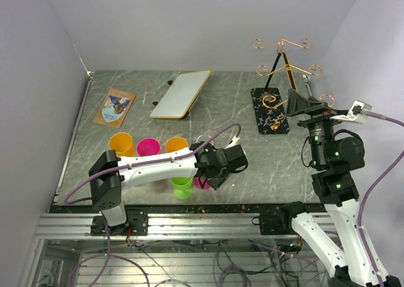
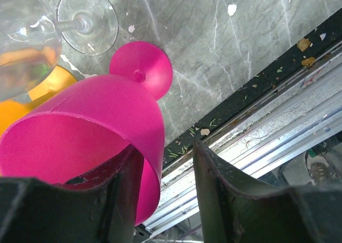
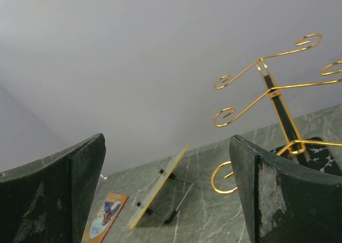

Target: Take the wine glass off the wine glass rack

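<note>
A magenta wine glass stands upright on the table, its foot flat on the stone. My left gripper is over its rim with the jaws parted. One finger is inside the bowl against the wall. The other finger is outside, with a gap to the glass. From above, the left gripper hides most of this glass. The wine glass rack stands at the back right on its black veined base, with nothing on its curled arms. My right gripper hovers beside the rack, wide open and empty.
A clear wine glass and an orange cup stand right behind the magenta one. A green cup, two orange cups and another magenta one crowd the front left. A slanted board and a card lie at the back.
</note>
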Controlling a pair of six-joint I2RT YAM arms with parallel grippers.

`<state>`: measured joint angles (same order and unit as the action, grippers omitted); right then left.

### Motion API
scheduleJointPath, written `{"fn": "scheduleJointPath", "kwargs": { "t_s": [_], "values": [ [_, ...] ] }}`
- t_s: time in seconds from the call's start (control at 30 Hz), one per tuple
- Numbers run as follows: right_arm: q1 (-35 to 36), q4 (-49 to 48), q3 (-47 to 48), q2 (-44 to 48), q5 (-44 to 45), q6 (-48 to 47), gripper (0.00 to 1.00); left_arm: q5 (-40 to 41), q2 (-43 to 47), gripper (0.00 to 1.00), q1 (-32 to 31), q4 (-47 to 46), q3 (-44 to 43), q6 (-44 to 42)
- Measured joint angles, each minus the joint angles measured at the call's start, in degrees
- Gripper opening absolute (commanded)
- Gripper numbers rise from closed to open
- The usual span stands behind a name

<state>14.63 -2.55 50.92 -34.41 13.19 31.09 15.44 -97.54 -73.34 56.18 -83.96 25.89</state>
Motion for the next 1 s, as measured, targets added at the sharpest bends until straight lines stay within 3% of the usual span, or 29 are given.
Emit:
{"fn": "scheduleJointPath", "kwargs": {
  "t_s": [0.17, 0.27, 0.57, 0.8, 1.0],
  "values": [
    [5.11, -0.66, 0.0, 0.9, 2.78, -2.91, 0.98, 0.0, 0.24, 0.61, 0.98, -0.33, 0.0, 0.0],
    [7.69, -1.03, 0.0, 0.87, 4.63, -4.74, 0.98, -0.2, 1.25, 0.72, 2.16, -0.92, 0.0, -0.13],
    [12.52, -1.57, -0.63, 0.37, 8.09, -9.77, 0.98, -3.15, 9.11, 0.86, 6.12, -6.1, 0.0, -2.4],
    [12.98, -1.88, -0.79, -0.59, 9.22, -12.28, 0.99, -5.66, 16.61, 0.88, 9.33, -10.32, 1.01, -4.39],
    [14.01, 0.59, 1.29, -2.73, 8.85, -14.25, 1.0, -6.95, 26.32, 0.93, 16.48, -16.37, 3.3, -6.43]
  ]
}}
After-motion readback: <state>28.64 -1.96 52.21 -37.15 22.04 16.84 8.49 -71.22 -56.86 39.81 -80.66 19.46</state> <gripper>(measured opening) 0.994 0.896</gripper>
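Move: At the pink wine glass's rim, the left hand's half-open fingers stand either side of the cup wall; the glass's middle lies about 3 cm ahead, 3 cm left and 7 cm below. At that same height the green glass is level ahead and 11 cm left, the clear glass 11 cm ahead and 3 cm left, the nearer orange glass 10 cm ahead and 12 cm left. From the right hand, the pink glass is about 28 cm left, 10 cm back and 38 cm below. Backing out of the pink glass it has set down, the left hand first eases forward, then climbs about 16 cm and goes some 7 cm forward, drifting left late. Its fingers spread from half to nearly full opening, leaving the rim, while the wrist tilts some 35 degrees, swinging the fingertips out to the right. The empty, open right hand shifts about 3 cm left, rolling slightly left side down. ##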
